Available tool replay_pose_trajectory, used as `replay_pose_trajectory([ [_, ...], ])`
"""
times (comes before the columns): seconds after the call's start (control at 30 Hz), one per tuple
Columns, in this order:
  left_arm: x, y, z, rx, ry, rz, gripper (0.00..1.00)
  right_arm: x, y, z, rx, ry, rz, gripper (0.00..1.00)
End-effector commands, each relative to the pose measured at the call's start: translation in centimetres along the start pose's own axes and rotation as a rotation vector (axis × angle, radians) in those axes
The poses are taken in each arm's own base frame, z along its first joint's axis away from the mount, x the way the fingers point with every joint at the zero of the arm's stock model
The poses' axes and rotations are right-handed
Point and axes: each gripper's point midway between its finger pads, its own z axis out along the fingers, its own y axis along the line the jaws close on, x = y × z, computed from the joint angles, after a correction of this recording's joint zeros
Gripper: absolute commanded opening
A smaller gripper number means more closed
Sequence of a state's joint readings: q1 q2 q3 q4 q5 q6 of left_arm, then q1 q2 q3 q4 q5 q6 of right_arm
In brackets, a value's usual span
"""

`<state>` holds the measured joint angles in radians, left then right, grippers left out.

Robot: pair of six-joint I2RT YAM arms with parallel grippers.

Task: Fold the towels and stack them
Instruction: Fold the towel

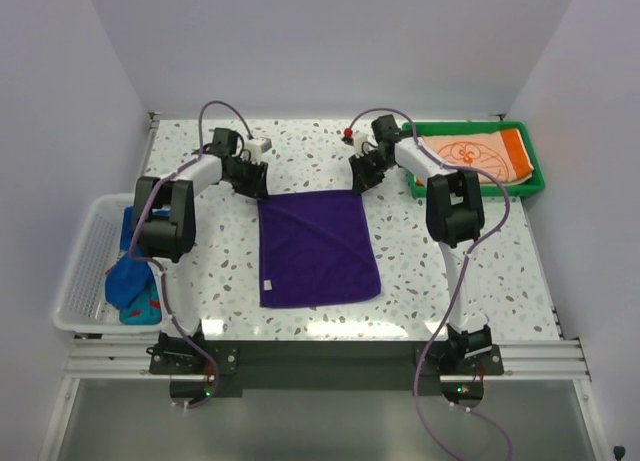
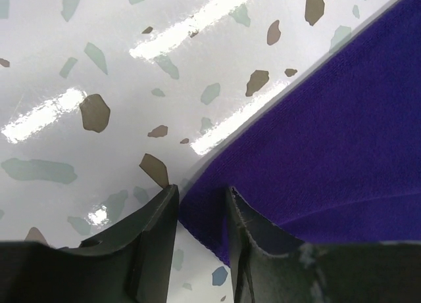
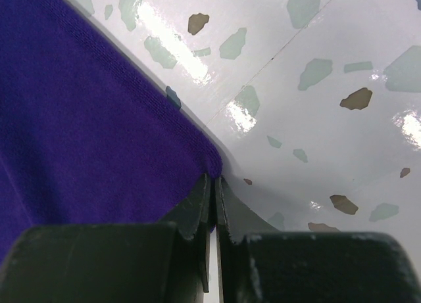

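A dark purple towel lies spread flat in the middle of the table. My left gripper is at its far left corner. In the left wrist view the jaws stand apart, with the purple towel's corner lying between them on the table. My right gripper is at the far right corner. In the right wrist view it is shut, pinching the corner of the purple towel. An orange-and-white towel lies in the green tray.
A white mesh basket at the left table edge holds blue and red-patterned towels. The green tray sits at the far right. White walls close in the table at the back and sides. A small red part sits on the right wrist.
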<state>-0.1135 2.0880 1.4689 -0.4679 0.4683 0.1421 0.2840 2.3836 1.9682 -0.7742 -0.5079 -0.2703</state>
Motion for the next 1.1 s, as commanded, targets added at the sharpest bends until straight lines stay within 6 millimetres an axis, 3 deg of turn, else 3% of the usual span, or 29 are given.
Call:
replay_pose_trajectory([
  [0.0,3.7,1.3,1.6,-0.026,0.116,-0.022,0.39,2.8,-1.5,0.4,0.058,0.093,0.021,0.01],
  [0.27,4.9,0.3,1.5,0.031,0.152,0.004,0.18,2.2,-1.4,-0.4,0.077,0.087,0.008,0.00],
  [0.4,5.0,-0.3,1.3,0.066,0.157,0.018,0.00,1.0,-1.3,-1.4,0.090,0.059,-0.005,0.00],
  [0.5,4.1,-0.2,0.9,0.059,0.138,0.035,0.00,-0.5,-0.9,-2.8,0.108,0.015,-0.014,0.00],
  [0.57,2.1,-0.4,-0.3,0.039,0.085,0.058,0.00,-1.8,-0.8,-4.0,0.130,-0.027,-0.030,0.00],
  [0.63,-1.3,-0.4,-2.3,-0.012,-0.025,0.109,0.00,-3.8,-0.6,-6.2,0.176,-0.100,-0.057,0.00],
  [0.8,-7.1,-1.0,-7.5,-0.111,-0.223,0.203,0.00,-7.1,0.1,-11.6,0.287,-0.229,-0.107,0.00],
  [0.83,-7.7,-1.3,-8.3,-0.118,-0.250,0.215,0.00,-8.0,0.7,-13.4,0.310,-0.273,-0.125,0.00],
  [0.93,-10.2,-2.4,-11.5,-0.153,-0.368,0.257,0.00,-9.0,1.3,-16.2,0.365,-0.338,-0.147,0.00],
  [1.07,-13.4,-4.3,-16.7,-0.199,-0.540,0.325,0.00,-10.6,3.8,-22.5,0.429,-0.467,-0.204,0.00],
])
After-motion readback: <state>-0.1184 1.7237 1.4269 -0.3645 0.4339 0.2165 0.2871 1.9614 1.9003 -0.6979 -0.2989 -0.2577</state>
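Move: The purple towel's far-left corner lies right between the left hand's half-open fingers, about 1 cm below; from the right hand, already pinching the far-right corner, it is some 19 cm left and 1 cm back. The towel's middle is about 14 cm back and 10 cm right of the left hand. The green tray's middle is roughly 10 cm ahead and 22 cm right of the right hand. Left fingers pinch the towel's corner, then both hands lift about 17 cm, tilting fingertips forward some 25 degrees. ##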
